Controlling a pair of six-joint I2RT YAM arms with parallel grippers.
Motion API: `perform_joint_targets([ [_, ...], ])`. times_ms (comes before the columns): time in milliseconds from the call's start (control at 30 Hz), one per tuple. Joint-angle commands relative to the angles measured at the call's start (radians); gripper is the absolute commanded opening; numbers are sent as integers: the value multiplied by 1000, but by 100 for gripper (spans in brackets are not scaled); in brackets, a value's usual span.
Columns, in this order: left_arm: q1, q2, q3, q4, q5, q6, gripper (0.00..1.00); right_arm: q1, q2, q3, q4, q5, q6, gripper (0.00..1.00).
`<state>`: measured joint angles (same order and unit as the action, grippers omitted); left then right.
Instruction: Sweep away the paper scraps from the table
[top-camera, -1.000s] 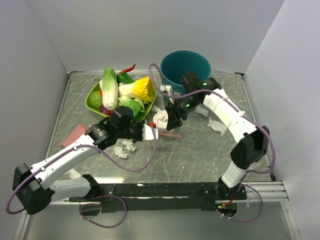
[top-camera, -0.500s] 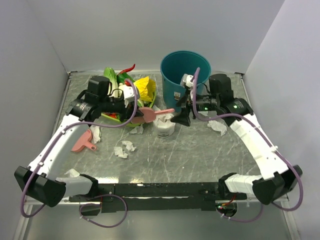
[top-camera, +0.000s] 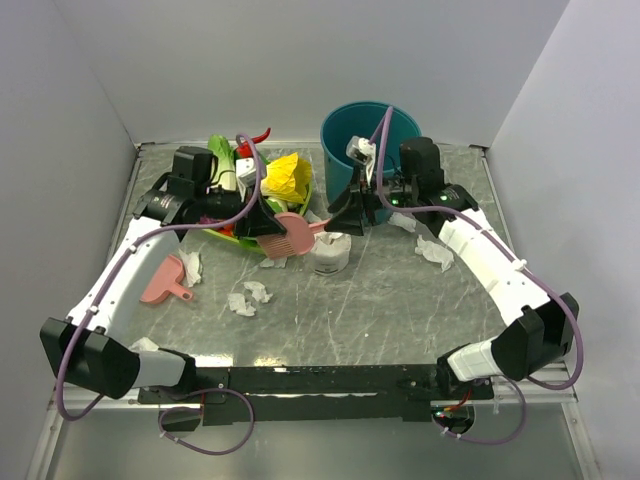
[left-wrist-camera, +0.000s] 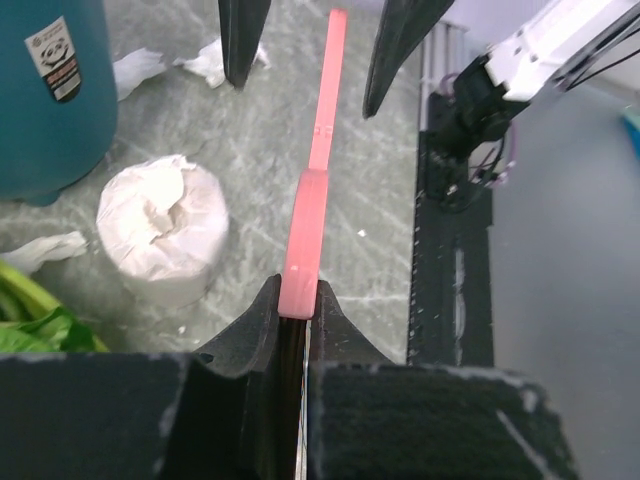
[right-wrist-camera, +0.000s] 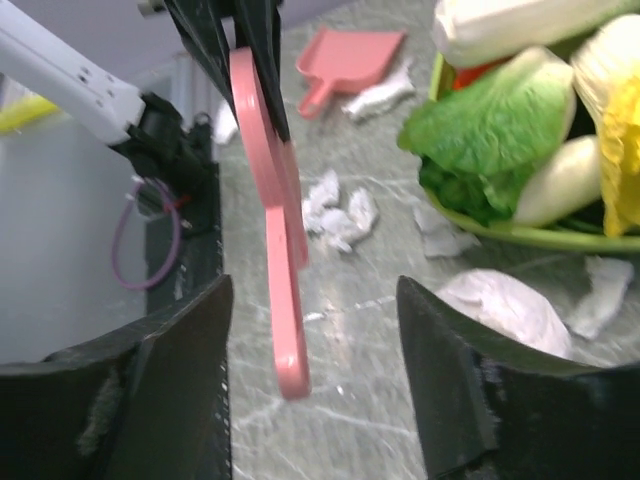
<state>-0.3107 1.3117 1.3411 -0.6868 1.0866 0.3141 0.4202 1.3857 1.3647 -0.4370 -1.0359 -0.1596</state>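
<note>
My left gripper (left-wrist-camera: 298, 290) is shut on a pink hand brush (left-wrist-camera: 312, 180), held in the air in front of the green tray; in the top view the left gripper (top-camera: 262, 222) carries the brush (top-camera: 290, 234) with its handle pointing right. My right gripper (right-wrist-camera: 312, 290) is open, its fingers on either side of the handle end (right-wrist-camera: 290, 350) without touching it. In the top view the right gripper (top-camera: 347, 216) is next to the teal bin. Paper scraps (top-camera: 245, 298) lie on the table (top-camera: 380, 300); others lie at the left (top-camera: 188, 265) and right (top-camera: 435, 252).
A pink dustpan (top-camera: 165, 283) lies flat at the left. An upright white tissue roll (top-camera: 330, 252) stands just below the brush. The teal bin (top-camera: 370, 140) is at the back. A green tray of vegetables (top-camera: 225, 225) sits at the back left.
My left arm has risen and still holds the pink brush aloft. The right gripper has opened and moved closer to the bin, its fingers now straddling the handle.
</note>
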Motion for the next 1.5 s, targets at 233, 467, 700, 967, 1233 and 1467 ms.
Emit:
perform_joint_targets([
  [233,51,32,-48,295,193,-297,1,68,41,-6,218,-67,187,49],
  [467,58,37,-62,314,205,-308,1,66,41,1,184,-59,169,33],
  [700,62,32,-77,354,214,-365,1,65,38,-9,181,-43,169,29],
  [967,67,40,-62,279,153,-293,15,46,21,5,158,-9,150,3],
  [1233,131,-112,-45,25,-816,-268,82,11,-149,56,-204,264,-72,0],
  [1467,297,-192,-151,-111,-1160,-136,82,8,-295,-45,-247,413,-20,0],
])
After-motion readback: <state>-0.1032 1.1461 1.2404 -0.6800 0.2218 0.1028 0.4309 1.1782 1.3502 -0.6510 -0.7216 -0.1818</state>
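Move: The left gripper holds the pink brush by its bristle end; the handle's middle is about 12 cm to its right and 1 cm ahead. From the open right gripper that handle lies some 4 cm to the left and 1 cm back, about level. From the right gripper, the paper-covered tub is roughly 4 cm ahead, 4 cm left and 25 cm below; the teal bin is about 18 cm ahead, 5 cm right and 15 cm below. Hold the brush nearly still with the left gripper while the right gripper slides about 3 cm left over the handle and closes on it. Only then open the left fingers wide, let go of the bristle end and swing the left hand some 15 cm left and 8 cm forward, sinking slightly and turning about 50 degrees counter-clockwise; meanwhile draw the right hand about 6 cm to the right with the brush. ##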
